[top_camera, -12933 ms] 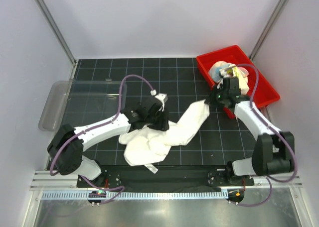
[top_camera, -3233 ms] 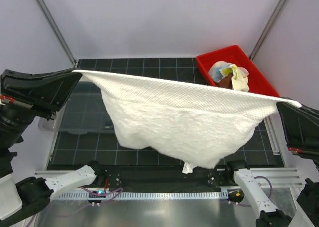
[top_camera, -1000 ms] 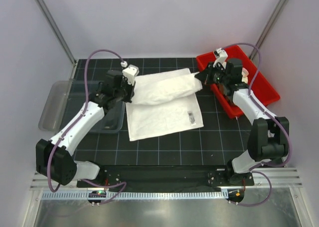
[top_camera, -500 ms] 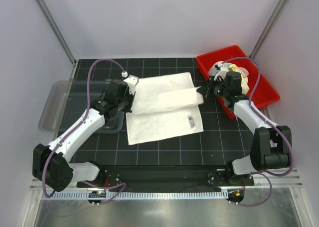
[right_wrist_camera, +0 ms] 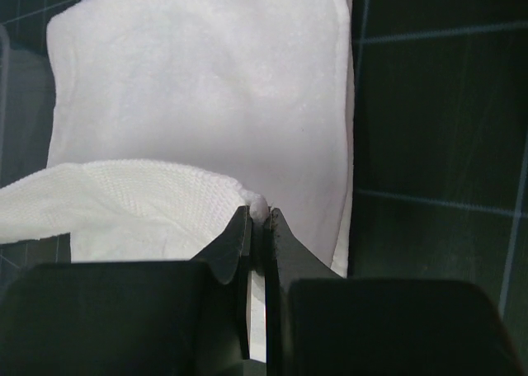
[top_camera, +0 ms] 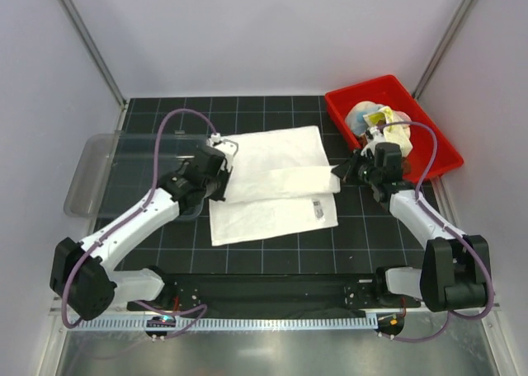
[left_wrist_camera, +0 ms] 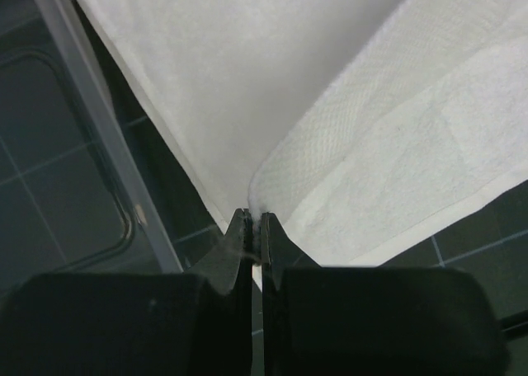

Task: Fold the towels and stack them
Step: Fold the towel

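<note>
A large cream-white towel (top_camera: 272, 182) lies spread on the black grid mat, its far edge being drawn over toward the near side. My left gripper (top_camera: 221, 180) is shut on the towel's left corner (left_wrist_camera: 257, 207), and my right gripper (top_camera: 340, 171) is shut on its right corner (right_wrist_camera: 259, 204). Between them the lifted edge forms a folded band (top_camera: 289, 180) across the towel's middle. More towels (top_camera: 381, 122), yellow, brown and pastel, lie bunched in the red bin (top_camera: 429, 157) at the back right.
A clear plastic tray (top_camera: 107, 174) sits at the left edge of the mat, close under my left arm; its rim (left_wrist_camera: 99, 137) shows in the left wrist view. A small label (top_camera: 318, 210) lies on the towel's near right part.
Both grippers have come toward the near side with the towel's far edge, laying it further over the lower half. The fold band now sits at mid-towel.
</note>
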You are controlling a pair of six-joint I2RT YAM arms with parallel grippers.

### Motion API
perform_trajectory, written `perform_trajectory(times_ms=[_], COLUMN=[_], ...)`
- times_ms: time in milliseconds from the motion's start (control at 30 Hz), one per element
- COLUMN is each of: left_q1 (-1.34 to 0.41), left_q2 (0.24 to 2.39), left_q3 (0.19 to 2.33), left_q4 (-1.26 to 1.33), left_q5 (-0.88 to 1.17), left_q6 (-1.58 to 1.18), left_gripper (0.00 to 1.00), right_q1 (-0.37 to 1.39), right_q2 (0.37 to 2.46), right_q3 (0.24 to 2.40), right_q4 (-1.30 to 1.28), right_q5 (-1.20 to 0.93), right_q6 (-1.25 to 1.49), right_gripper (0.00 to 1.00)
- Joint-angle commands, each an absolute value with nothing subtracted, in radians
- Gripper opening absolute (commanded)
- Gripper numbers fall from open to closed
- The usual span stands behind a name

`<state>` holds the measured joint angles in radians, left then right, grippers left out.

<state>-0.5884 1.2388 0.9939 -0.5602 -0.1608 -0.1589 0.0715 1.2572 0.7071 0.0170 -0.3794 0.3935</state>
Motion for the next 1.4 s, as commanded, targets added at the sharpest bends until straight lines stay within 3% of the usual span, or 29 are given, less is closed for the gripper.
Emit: perform_trajectory(times_ms=[0,400,533,667,800,1033,1367], left_q1=[-0.663,-0.785,-0.788,-0.790,-0.790,-0.790,-0.810], left_q2=[1.250,1.589,1.699,1.764,1.701,1.505,1.312], left_q3=[0.963,0.986,1.084,1.196,1.301,1.442,1.048], left_q4=[-0.592,-0.474,-0.457,-0.503,-0.635,-0.830,-0.741], left_q5=[-0.210,-0.281,-0.281,-0.317,-0.442,-0.526,-0.362], left_q6=[-0.271,-0.454,-0.442,-0.404,-0.321,-0.215,-0.371], left_gripper=[0.00,0.00,0.00,0.00,0.00,0.00,0.00], right_q1=[0.072,0.072,0.071,0.071,0.072,0.072,0.069], right_q2=[1.235,1.074,0.996,0.959,0.979,1.052,0.934], right_q3=[0.631,0.607,0.604,0.604,0.633,0.827,0.612], right_q4=[0.050,-0.196,-0.262,-0.256,-0.160,-0.244,-0.267], right_q5=[-0.319,-0.008,0.119,0.095,-0.047,-0.064,-0.126], right_q6=[0.498,0.528,0.532,0.528,0.506,0.420,0.459], right_gripper=[0.01,0.01,0.01,0.01,0.01,0.01,0.01])
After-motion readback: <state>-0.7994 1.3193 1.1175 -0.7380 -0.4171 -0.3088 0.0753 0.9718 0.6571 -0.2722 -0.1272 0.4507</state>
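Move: Both closed hands hold the towel's raised edge, about 12 cm over the table. The edge nearest the robot is where it folds to: its left corner lies some 14 cm back and 3 cm left of the left hand, its right corner about 15 cm back and 3 cm right of the right hand. The towel's label is roughly 10 cm back and 2 cm left of the right hand. The red bin stands about 16 cm ahead and 25 cm right of it; the clear bin, 8 cm ahead and 30 cm left of the left hand. Both hands keep their pinch on the towel's edge and shake it. The left swings down about 13 cm, back and to the right, then forward and up nearly 20 cm, finally back and down to about its starting height; the right dips some 6 cm while drawing back, shifts right turning clockwise about 20 degrees, then bobs up and comes down and back again. ##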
